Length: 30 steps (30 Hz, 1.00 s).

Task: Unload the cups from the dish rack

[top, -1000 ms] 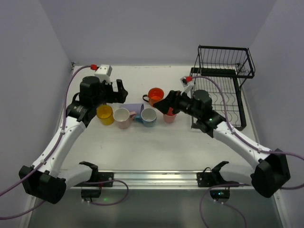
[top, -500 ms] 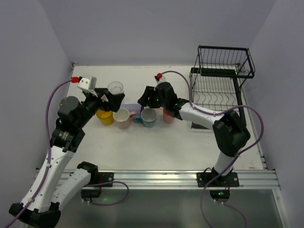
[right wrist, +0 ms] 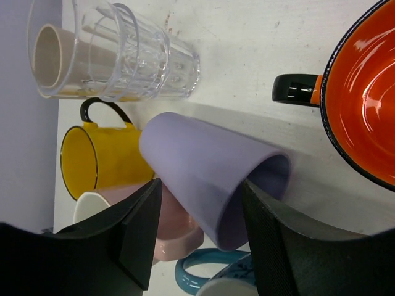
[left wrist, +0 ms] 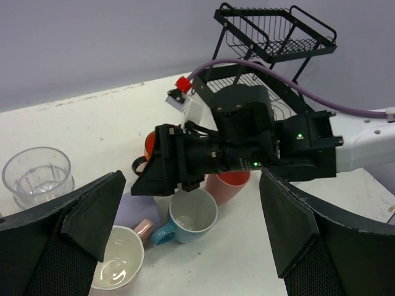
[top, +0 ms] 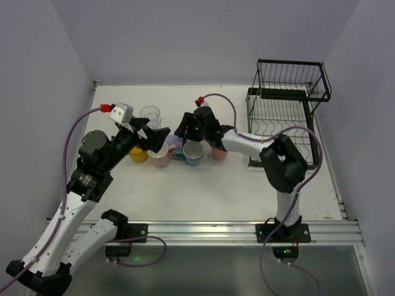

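My right gripper (right wrist: 200, 188) is closing on the lavender cup (right wrist: 203, 169), which lies on its side on the table with a finger to each side. From above, the right gripper (top: 183, 128) reaches left over that lavender cup (top: 174, 141). Around it stand a yellow mug (top: 136, 155), a pink mug (top: 162, 157), a blue mug (top: 192, 152), a salmon cup (top: 220, 152) and a clear glass (top: 150, 114). An orange mug (right wrist: 364, 105) sits just beyond. My left gripper (top: 153, 139) hovers open above the pink and blue mugs (left wrist: 192, 213). The black dish rack (top: 287, 105) stands at the right.
A beige cup (right wrist: 52, 55) shows through the clear glass (right wrist: 117, 55). The right arm's forearm lies across the table between the cups and the rack. A purple cable loops over the rack's lower tray (top: 281, 126). Walls close the table at the back and sides.
The right gripper has swung left to the lavender cup and partly closed around it. The left gripper has moved up over the cups, still open.
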Each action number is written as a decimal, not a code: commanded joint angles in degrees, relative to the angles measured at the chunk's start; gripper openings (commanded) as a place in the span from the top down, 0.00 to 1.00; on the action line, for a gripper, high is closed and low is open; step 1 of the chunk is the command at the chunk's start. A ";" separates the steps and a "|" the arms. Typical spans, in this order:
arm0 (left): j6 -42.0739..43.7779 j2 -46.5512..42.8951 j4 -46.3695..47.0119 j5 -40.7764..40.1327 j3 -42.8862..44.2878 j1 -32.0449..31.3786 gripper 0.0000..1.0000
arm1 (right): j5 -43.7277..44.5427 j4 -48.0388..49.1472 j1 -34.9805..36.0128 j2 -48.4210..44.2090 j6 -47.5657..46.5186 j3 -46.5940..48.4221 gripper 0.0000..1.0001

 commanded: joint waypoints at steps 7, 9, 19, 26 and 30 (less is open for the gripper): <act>1.79 -1.54 1.44 -2.62 -0.20 -2.22 0.00 | 1.44 -8.46 0.45 4.27 1.57 8.39 0.43; 1.88 -1.72 1.26 -2.98 -0.11 -2.49 0.00 | 1.19 -8.38 0.45 4.27 1.57 7.78 0.43; 2.05 -1.99 1.00 -4.03 -0.20 -3.63 0.00 | -0.05 -4.95 0.54 5.06 4.65 7.07 0.59; 2.14 -2.07 0.56 -5.27 -0.29 -4.42 0.00 | -0.57 -0.22 0.45 4.35 7.20 5.32 0.79; 2.40 -2.34 0.38 -5.88 -0.37 -4.77 0.00 | 1.09 2.34 0.45 2.78 7.81 3.38 0.92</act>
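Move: The purple cup lies tipped just past the right fingertips, its middle about 3 cm left, level ahead and 3 cm below; its near rim wall is between the open fingers. From that hand, the orange mug stands about 8 cm right and 2 cm ahead, the blue mug some 5 cm right and 7 cm back, the pink-handled mug 6 cm left and 8 cm back. From the left hand, the purple cup is roughly 12 cm ahead, 7 cm right and 25 cm below. The right fingers close nearly shut, pinching the purple cup's rim wall, as the hand eases 2 cm left-forward and down. ##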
